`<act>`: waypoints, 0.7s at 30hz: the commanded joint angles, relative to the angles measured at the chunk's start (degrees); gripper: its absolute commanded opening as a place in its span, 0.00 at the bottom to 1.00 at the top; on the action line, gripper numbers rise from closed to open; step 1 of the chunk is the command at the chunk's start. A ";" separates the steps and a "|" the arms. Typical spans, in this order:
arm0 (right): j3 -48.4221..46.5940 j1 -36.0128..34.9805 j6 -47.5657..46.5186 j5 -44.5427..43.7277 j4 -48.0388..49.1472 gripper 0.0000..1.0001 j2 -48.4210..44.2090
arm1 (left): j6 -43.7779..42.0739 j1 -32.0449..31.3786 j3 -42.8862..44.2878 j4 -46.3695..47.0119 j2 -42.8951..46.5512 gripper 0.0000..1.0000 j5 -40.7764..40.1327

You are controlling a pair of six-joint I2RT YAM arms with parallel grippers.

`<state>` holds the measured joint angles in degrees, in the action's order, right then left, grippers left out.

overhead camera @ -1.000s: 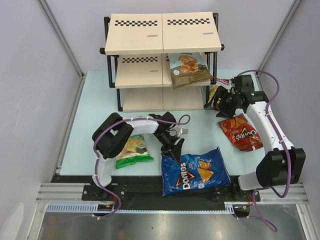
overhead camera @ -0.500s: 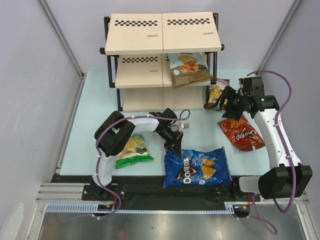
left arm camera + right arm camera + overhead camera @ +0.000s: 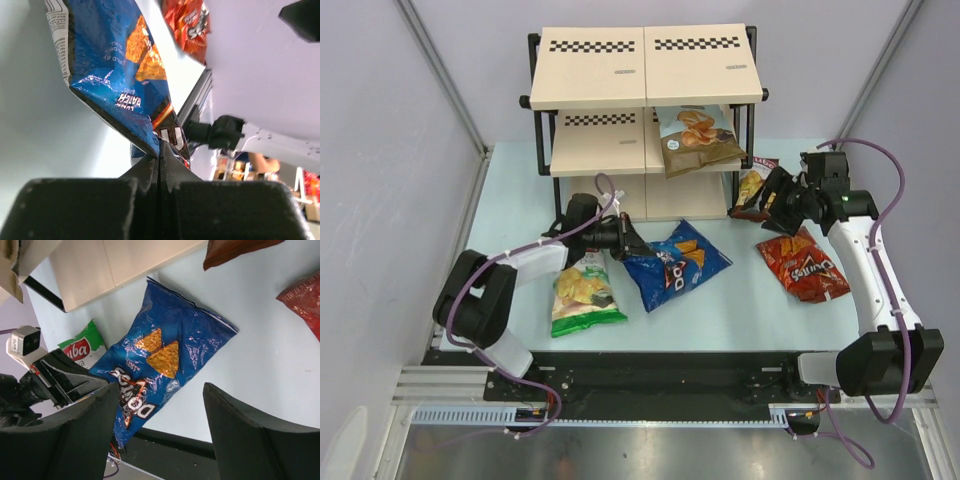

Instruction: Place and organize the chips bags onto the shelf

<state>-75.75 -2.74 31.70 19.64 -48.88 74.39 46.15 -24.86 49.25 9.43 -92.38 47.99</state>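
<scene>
My left gripper (image 3: 621, 238) (image 3: 161, 155) is shut on the edge of the large blue Doritos bag (image 3: 675, 262) (image 3: 110, 60) (image 3: 165, 345), which stretches rightward in front of the shelf (image 3: 645, 110). The green-white Chuba bag (image 3: 583, 292) (image 3: 82, 345) lies just below that gripper. My right gripper (image 3: 770, 196) (image 3: 162, 390) hovers open beside the shelf's right end, near the small dark Chuba bag (image 3: 755, 187) (image 3: 235, 247). The red Doritos bag (image 3: 803, 264) (image 3: 307, 295) lies on the table under the right arm. A pale blue-and-brown bag (image 3: 695, 135) leans on the middle board.
The shelf's top board (image 3: 590, 65) and the left half of its middle board (image 3: 595, 145) carry nothing. Grey walls close in both sides. The black mounting rail (image 3: 650, 372) runs along the near table edge.
My left gripper closed on the blue bag's corner near the front edge, then swung back and left, dragging the bag toward the shelf. The right gripper shifted slightly right, still open.
</scene>
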 commanded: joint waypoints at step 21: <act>0.16 -0.33 1.52 4.01 0.02 0.73 3.13 | 11.85 0.26 3.03 15.52 11.00 0.00 -4.68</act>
<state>-75.81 -3.66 34.63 24.64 -48.12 78.85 59.27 -24.36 46.94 19.97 -84.01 36.80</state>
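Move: The left hand already holds the blue Doritos bag by a corner. The front edge of the shelf's empty middle-left board lies about 16 cm ahead of it, 10 cm to its left and 8 cm above. The tan chips bag on the middle-right board is roughly 20 cm ahead, 14 cm right and 12 cm up; the green Chuba bag lies some 3 cm back, 13 cm left and 11 cm below. From the right hand, that middle-left edge is about 13 cm ahead, 43 cm left and 2 cm below. Forward first, the left hand carries the pinched Doritos bag about 5 cm towards the shelf, turning nearly 20 degrees counter-clockwise as it goes; then it climbs some 5 cm while easing slightly back, the fingers staying shut on the bag's corner. The open right hand only shifts about 2 cm to its left. ##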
